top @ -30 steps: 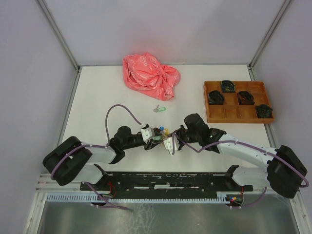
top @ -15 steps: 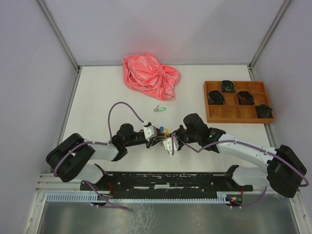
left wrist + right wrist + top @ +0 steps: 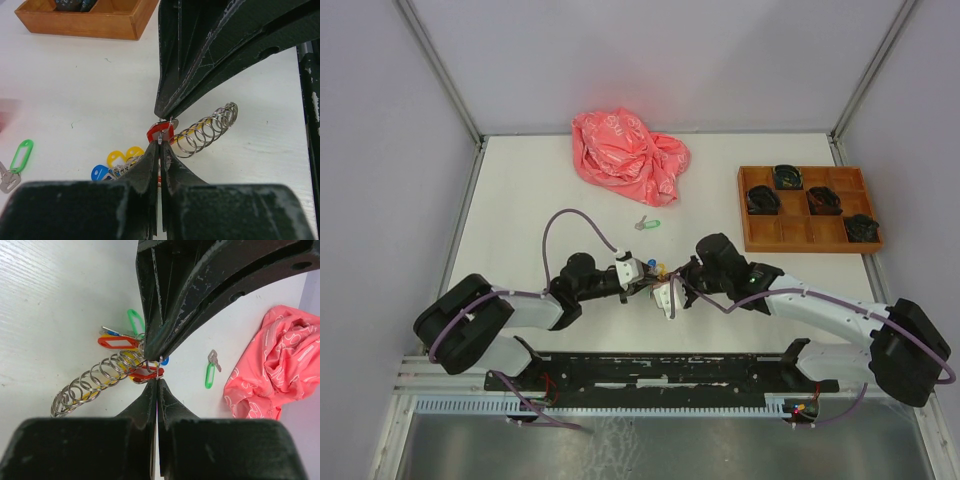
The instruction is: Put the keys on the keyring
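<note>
Both grippers meet tip to tip near the table's front centre. My left gripper (image 3: 160, 142) is shut on thin metal at the red-tagged key (image 3: 159, 132). My right gripper (image 3: 156, 379) is shut on a wire loop of the keyring (image 3: 95, 382), a long coil of steel rings (image 3: 207, 129). A small loop spans between the two tips with the red tag hanging on it. The green-tagged key (image 3: 646, 224) lies loose on the table, farther back (image 3: 209, 371).
Yellow- and blue-tagged keys (image 3: 117, 161) lie bunched by the coil. A crumpled pink bag (image 3: 628, 155) sits at the back. A wooden compartment tray (image 3: 810, 247) with black items stands at the right.
My left gripper has edged right toward the right gripper and closed its jaws on the metal at the red tag. The right gripper stayed shut and in place.
</note>
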### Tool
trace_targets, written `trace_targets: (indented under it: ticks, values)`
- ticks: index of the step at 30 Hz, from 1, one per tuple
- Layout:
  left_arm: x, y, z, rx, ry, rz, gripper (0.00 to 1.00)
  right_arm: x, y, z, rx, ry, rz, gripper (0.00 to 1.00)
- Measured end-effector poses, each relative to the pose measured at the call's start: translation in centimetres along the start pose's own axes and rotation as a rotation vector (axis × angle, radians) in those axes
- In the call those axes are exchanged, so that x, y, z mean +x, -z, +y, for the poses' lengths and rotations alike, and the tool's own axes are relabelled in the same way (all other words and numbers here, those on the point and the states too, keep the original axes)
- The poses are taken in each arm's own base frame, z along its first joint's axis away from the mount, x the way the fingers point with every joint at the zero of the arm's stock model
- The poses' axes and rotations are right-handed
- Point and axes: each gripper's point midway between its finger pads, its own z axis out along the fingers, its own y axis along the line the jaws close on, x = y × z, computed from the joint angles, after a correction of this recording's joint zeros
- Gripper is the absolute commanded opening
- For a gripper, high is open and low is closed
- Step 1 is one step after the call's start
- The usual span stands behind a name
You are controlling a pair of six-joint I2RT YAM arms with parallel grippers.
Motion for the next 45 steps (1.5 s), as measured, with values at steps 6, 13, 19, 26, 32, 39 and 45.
trace_targets:
  ticks: [6, 13, 19, 26, 32, 39, 45]
  values:
    - [-0.4, 0.0, 0.2, -0.011, 0.002, -0.014, 0.03, 0.6, 0.1, 0.0, 0.014, -0.003, 0.026, 0.01]
    - [-0.6, 0.3, 0.3, -0.041, 0.047, -0.034, 0.03, 0.6, -0.2, -0.1, 0.027, 0.000, 0.019, 0.01]
    - [-1.4, 0.4, 0.3, -0.051, 0.076, -0.073, 0.03, 0.7, -0.8, 0.0, 0.022, -0.005, 0.013, 0.01]
    - [-1.3, 0.6, 0.6, -0.083, 0.105, -0.081, 0.03, 1.0, -1.4, -0.3, 0.044, -0.027, 0.010, 0.02]
    - [-0.5, 1.1, 1.1, -0.136, 0.122, -0.055, 0.03, 1.2, -1.3, -0.4, 0.110, -0.103, 0.008, 0.19]
    - [0.7, 1.6, 1.8, -0.193, 0.148, 0.002, 0.03, 0.8, 1.2, -2.1, 0.279, -0.348, 0.011, 0.36]
    - [2.9, 2.3, 1.7, -0.225, 0.206, 0.107, 0.03, 0.7, 4.1, -4.0, 0.468, -0.650, 0.004, 0.67]
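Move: The red tag's small ring is already pinched between both hands' fingertips, so the red tag lies within about 1 cm of each hand point, slightly below. From the left hand, the keyring's middle is roughly 3 cm back, 1 cm right and 2 cm lower; the blue tag hangs some 3 cm ahead, 1 cm left and 3 cm lower. A loose green-tagged key lies on the table about 12 cm ahead, 1 cm left and 8 cm below it. The red tag's ring stays in the left fingers, which lift it 1 to 2 cm, then carry it with the keyring about 3 cm left and down to below the starting height. The right hand keeps its pinch while easing slightly forward and down, then lets go, opens about halfway and backs off upward some 5 cm and to the right, swinging clockwise about 30 degrees as its fingertips tip up. ##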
